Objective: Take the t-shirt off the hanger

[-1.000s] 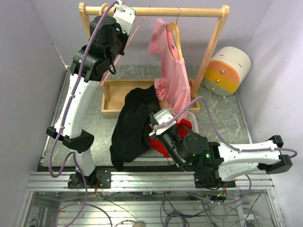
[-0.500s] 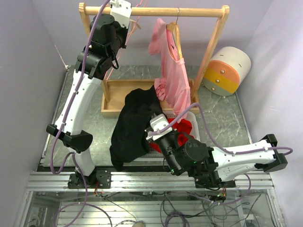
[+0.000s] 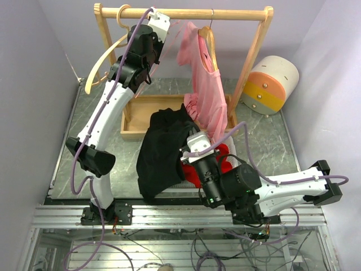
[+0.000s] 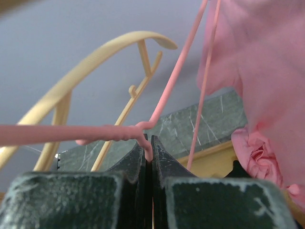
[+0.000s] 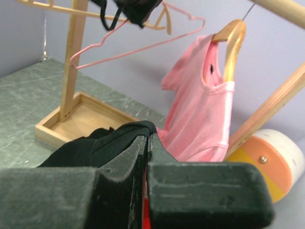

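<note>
My left gripper is shut on the neck of a bare pink wire hanger and holds it up by the rack's top rail. That gripper is high at the rear in the top view. The hanger also shows in the right wrist view. My right gripper is shut on the edge of a black t-shirt. The black t-shirt hangs from it, clear of the pink hanger, draped in front of the rack. In the top view the right fingertips are visible against the shirt.
A pink t-shirt hangs on a wooden hanger on the rail. An empty wooden hanger hangs at the rail's left end. The rack's wooden tray base, a white basket with red clothes and a white, orange and yellow round object stand on the table.
My left arm swung right along the rail with the pink hanger, uncovering the empty wooden hanger at left. My right gripper shifted slightly right, still holding the black t-shirt.
</note>
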Robot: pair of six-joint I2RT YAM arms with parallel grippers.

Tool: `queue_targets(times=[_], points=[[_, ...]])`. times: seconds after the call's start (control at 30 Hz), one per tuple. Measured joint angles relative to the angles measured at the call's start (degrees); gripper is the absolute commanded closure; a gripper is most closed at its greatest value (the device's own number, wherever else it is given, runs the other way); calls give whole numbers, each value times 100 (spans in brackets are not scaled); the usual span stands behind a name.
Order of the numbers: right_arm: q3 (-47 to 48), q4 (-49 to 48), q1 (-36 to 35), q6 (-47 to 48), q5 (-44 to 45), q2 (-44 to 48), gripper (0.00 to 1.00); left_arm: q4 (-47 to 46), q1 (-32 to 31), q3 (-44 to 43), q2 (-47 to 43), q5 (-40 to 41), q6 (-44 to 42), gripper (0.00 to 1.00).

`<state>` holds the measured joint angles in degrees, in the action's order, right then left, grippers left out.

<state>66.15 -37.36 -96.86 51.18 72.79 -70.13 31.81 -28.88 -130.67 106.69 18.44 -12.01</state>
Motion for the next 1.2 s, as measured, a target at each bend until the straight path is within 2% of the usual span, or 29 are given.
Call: queue_targets(times=[0.3, 0.5, 0.63, 0.77, 0.87, 1.2], points=[[365, -3064, -2, 2640, -507, -466, 100, -511, 33, 597, -164, 17, -61, 93], [946, -4026, -13, 3781, -1217, -627, 100, -752, 85, 1161, -577, -24, -83, 93], [1486, -4334, -24, 4406, -1812, -719, 100, -833, 149, 1434, -839, -66, -87, 93], [2162, -4175, -28, 4586, -2371, -776, 100, -846, 188, 1637, -1084, -192, -83, 93], [2743, -3646, -28, 4360, -2691, -758, 100, -846, 223, 1674, -1250, -372, -83, 93], [5016, -33, -31, 1926, -3613, -446, 100, -866, 297, 1672, -1683, -828, -74, 93]])
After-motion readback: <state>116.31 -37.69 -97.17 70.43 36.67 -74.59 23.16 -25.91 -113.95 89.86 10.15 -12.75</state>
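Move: The black t-shirt, already off its hanger, is in the right fingers; the basket it belongs in lies about 38 cm below that hand, some 5 cm ahead and 6 cm right. The pink t-shirt hangs roughly 27 cm ahead of it, 8 cm right and 10 cm lower. The left hand grips the bare pink hanger; the rail runs about 11 cm above it and 5 cm back, the pink t-shirt 18 cm right, 5 cm back and 12 cm lower. The black t-shirt is hauled up out of the basket area, still pinched in the right fingers, which climb fast by about 30 cm, drift right some 13 cm and tip upward with a roll that lifts their left side. The pink hanger stays in the left grip, first eased slightly down, then drawn back, up and a little left around 5 cm, its neck brought up towards the rail. ##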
